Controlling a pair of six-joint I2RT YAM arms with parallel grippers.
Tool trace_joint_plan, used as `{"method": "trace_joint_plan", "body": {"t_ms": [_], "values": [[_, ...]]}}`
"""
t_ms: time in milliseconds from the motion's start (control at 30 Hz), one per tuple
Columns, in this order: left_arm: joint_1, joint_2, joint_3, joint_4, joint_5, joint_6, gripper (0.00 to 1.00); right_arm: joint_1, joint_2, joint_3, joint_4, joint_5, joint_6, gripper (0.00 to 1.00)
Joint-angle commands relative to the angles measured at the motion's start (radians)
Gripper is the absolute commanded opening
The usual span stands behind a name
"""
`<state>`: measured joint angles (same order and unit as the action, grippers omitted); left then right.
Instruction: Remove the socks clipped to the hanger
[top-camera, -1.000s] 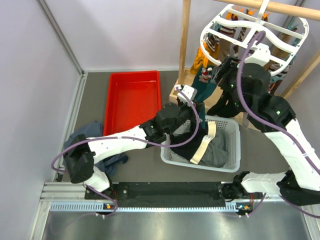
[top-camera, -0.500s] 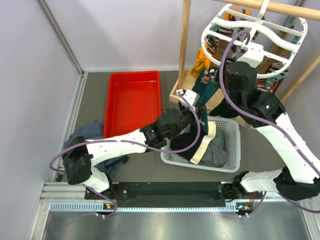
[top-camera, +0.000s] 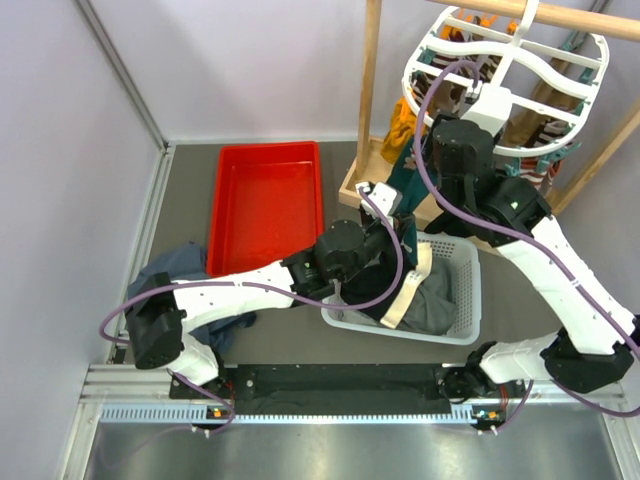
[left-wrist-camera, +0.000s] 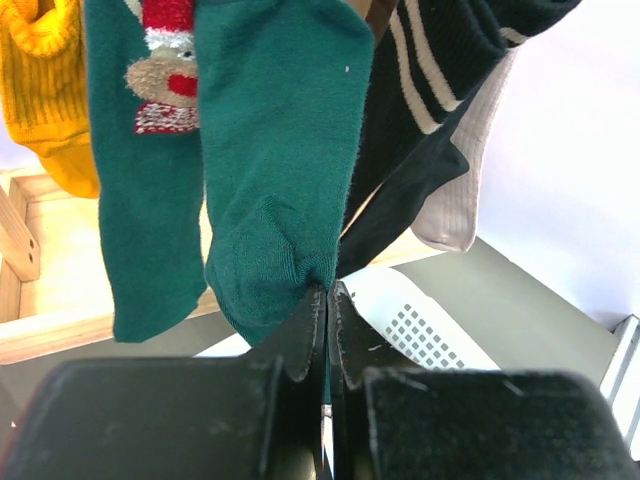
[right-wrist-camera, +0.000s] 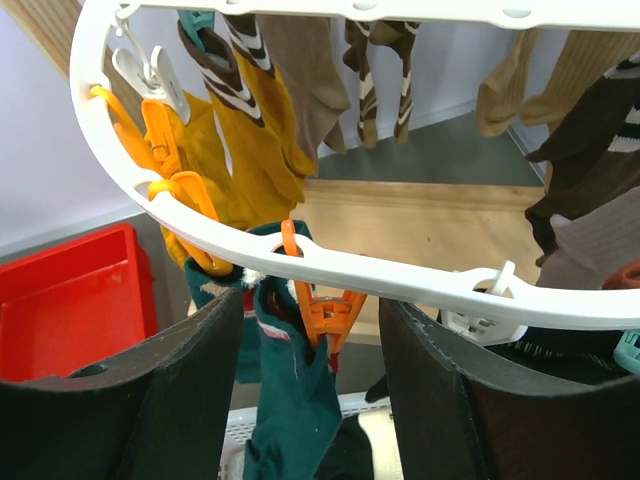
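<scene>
The white hanger (top-camera: 408, 72) hangs from a wooden pole, with socks clipped round its rim (right-wrist-camera: 420, 280). My left gripper (left-wrist-camera: 326, 292) is shut on the lower edge of a dark teal sock (left-wrist-camera: 275, 150). That sock hangs beside a second teal sock (left-wrist-camera: 150, 200) with a red and white mark. Seen from the right wrist, the held teal sock (right-wrist-camera: 290, 400) hangs from an orange clip (right-wrist-camera: 325, 305). My right gripper (right-wrist-camera: 310, 302) is open just under the rim, one finger on each side of that clip and touching neither. Mustard socks (right-wrist-camera: 250, 150) and brown-white striped socks (right-wrist-camera: 380, 60) hang further round.
A white basket (top-camera: 475, 290) holding dark clothes with a beige band sits under the left gripper. A red tray (top-camera: 262, 205) lies to the left of the wooden rack post (top-camera: 370, 90). A blue-grey garment (top-camera: 175, 265) lies by the left arm's base.
My right wrist has swung left and slightly down, from in front of the hanger to under its near rim, astride the orange clip. The left gripper keeps its hold on the teal sock.
</scene>
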<state>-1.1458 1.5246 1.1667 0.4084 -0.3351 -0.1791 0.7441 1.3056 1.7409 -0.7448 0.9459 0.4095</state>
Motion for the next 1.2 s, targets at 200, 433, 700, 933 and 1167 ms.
{"method": "trace_joint_plan", "body": {"t_ms": [200, 433, 700, 933, 1167], "values": [[-0.009, -0.046, 0.018, 0.044, -0.012, 0.009, 0.0, -0.052, -0.025, -0.053, 0.137, -0.056, -0.017, 0.48], [-0.009, -0.038, 0.014, 0.044, -0.018, 0.001, 0.0, -0.051, -0.051, -0.058, 0.137, 0.0, -0.046, 0.06], [-0.009, -0.05, -0.012, 0.037, -0.053, -0.011, 0.0, -0.054, -0.088, -0.095, 0.185, -0.004, -0.087, 0.0], [-0.003, -0.107, -0.059, -0.013, -0.168, -0.022, 0.0, -0.054, -0.114, -0.113, 0.182, -0.035, -0.107, 0.0], [0.093, -0.23, -0.091, -0.23, -0.35, -0.118, 0.0, -0.058, -0.167, -0.168, 0.16, -0.128, -0.121, 0.0]]}}
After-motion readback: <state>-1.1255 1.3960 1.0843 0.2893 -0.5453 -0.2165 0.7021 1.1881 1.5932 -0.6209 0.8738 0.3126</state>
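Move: The orange clip that pins the green sock to the hanger rim sits between the right hand's open fingers, about 2 cm ahead and 2 cm lower, level sideways. From that hand a white clip is some 7 cm right and 1 cm ahead, at about the clip's height; the yellow sock's clips are 6 cm left and 6 cm ahead. For the left hand, already holding the green sock's lower part, the orange clip lies about 8 cm ahead, 4 cm right and 10 cm above. The right fingers close on the orange clip and pinch it shut between them, after easing about 1.5 cm forward and as much down; still gripping, the hand then comes back up and draws back a couple of centimetres, drifting slightly left. The left hand keeps its hold on the green sock, waits, then sweeps about 6 cm left, away from the clip, turning some 15 degrees counter-clockwise. ##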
